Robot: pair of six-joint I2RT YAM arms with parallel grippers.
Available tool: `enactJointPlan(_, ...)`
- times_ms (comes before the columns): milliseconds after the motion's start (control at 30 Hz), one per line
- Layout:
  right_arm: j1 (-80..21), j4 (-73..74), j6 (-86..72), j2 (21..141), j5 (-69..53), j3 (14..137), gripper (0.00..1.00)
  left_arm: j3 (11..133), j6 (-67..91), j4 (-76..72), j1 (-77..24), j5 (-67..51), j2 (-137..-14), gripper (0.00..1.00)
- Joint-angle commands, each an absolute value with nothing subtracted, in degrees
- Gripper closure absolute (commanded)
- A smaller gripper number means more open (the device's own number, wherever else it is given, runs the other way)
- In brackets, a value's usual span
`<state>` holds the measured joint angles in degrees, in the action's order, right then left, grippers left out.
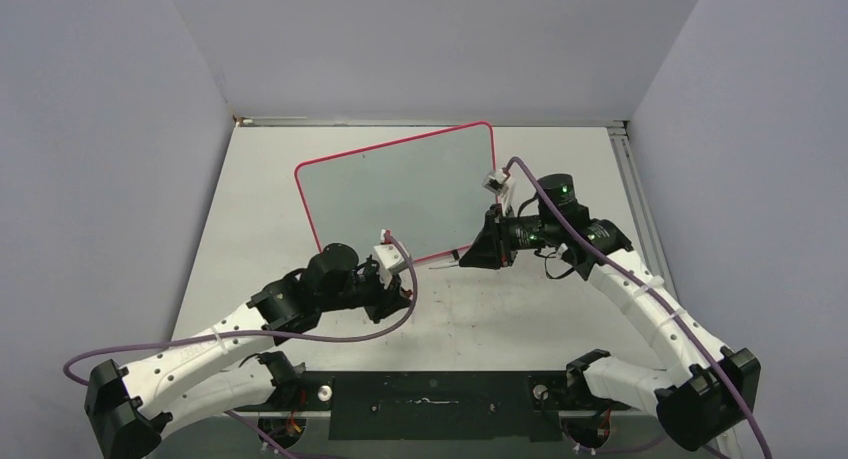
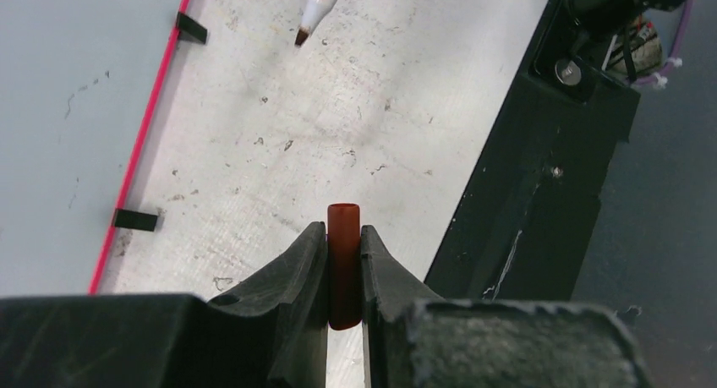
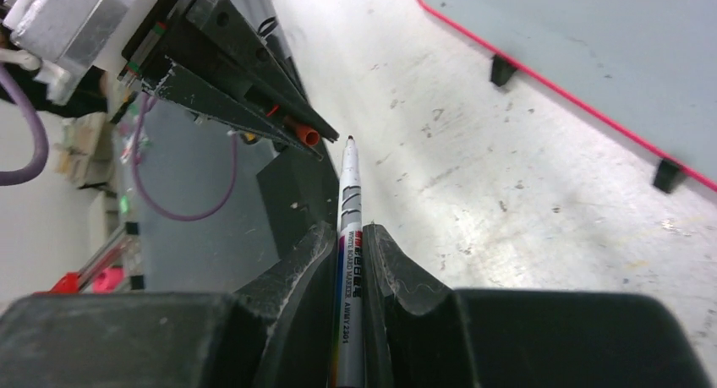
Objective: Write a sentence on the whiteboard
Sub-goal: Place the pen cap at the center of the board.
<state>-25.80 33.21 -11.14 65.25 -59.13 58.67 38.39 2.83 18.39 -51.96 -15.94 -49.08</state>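
The whiteboard (image 1: 400, 189), pale grey with a pink-red rim, lies tilted at the middle back of the table. No sentence shows on its face (image 2: 68, 109) (image 3: 592, 33). My left gripper (image 1: 402, 297) (image 2: 344, 234) is just in front of the board's near edge, shut on a red-brown marker cap (image 2: 344, 223) (image 3: 306, 137). To the board's lower right, my right gripper (image 1: 475, 251) (image 3: 348, 229) is shut on a white whiteboard marker (image 3: 349, 194). The marker's bare tip (image 2: 302, 37) points toward the left gripper, well above the table.
The board's two black feet (image 2: 135, 220) (image 3: 668, 175) rest on the scuffed white table (image 1: 500, 309). A black base plate (image 1: 430, 404) (image 2: 524, 194) runs along the near edge. Grey walls close in the sides and back. Purple cables (image 1: 300, 337) trail from both wrists.
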Motion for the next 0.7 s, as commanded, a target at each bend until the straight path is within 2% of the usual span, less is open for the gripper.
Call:
enactJointPlan(0, -26.41, 19.15, -18.15, 58.57, -48.94, 53.79, 0.95, 36.31, 19.21, 12.68, -54.40, -8.21, -51.27, 1.00)
enactJointPlan(133, -28.62, 12.68, -21.26, 55.20, -42.57, 49.34, 0.95, 33.11, 27.52, 7.93, -59.52, 0.59, -54.81, 0.99)
enactJointPlan(333, -33.56, 12.65, -21.31, 54.51, -33.87, 48.40, 0.95, 27.16, 34.64, -1.35, -60.30, 6.40, -60.22, 0.92)
enactJointPlan(467, -36.06, 10.68, -22.79, 52.44, -28.56, 46.49, 0.95, 26.45, 35.86, -1.78, -60.95, 11.51, -63.13, 0.86)
enactJointPlan(667, -36.57, 8.88, -24.24, 51.78, -27.00, 44.84, 0.95, 27.72, 36.01, 0.82, -63.37, 18.81, -68.57, 0.84)
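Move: The left hand, holding the red pen cap, goes for bare tabletop about 15 cm below it, some 3 cm ahead and 1 cm right. From that hand, the whiteboard's left clip is about 11 cm ahead and 2 cm left, its right clip 15 cm ahead and 12 cm right; the right hand's marker is 10 cm right, 4 cm ahead and 7 cm higher. From the right hand, that tabletop spot is about 11 cm left, level fore-and-aft and 23 cm below. Still pinching the red cap, the left hand lowers it about 12.5 cm towards the bare table on the near side of the whiteboard, edging slightly forward at the end as the descent slows; whether the cap touches can't be seen. The wrist swings some 30 degrees counter-clockwise and tips the fingers further down, and the grip effort falls at the end. The right hand keeps the uncapped marker, easing forward and slightly down while turning clockwise. ##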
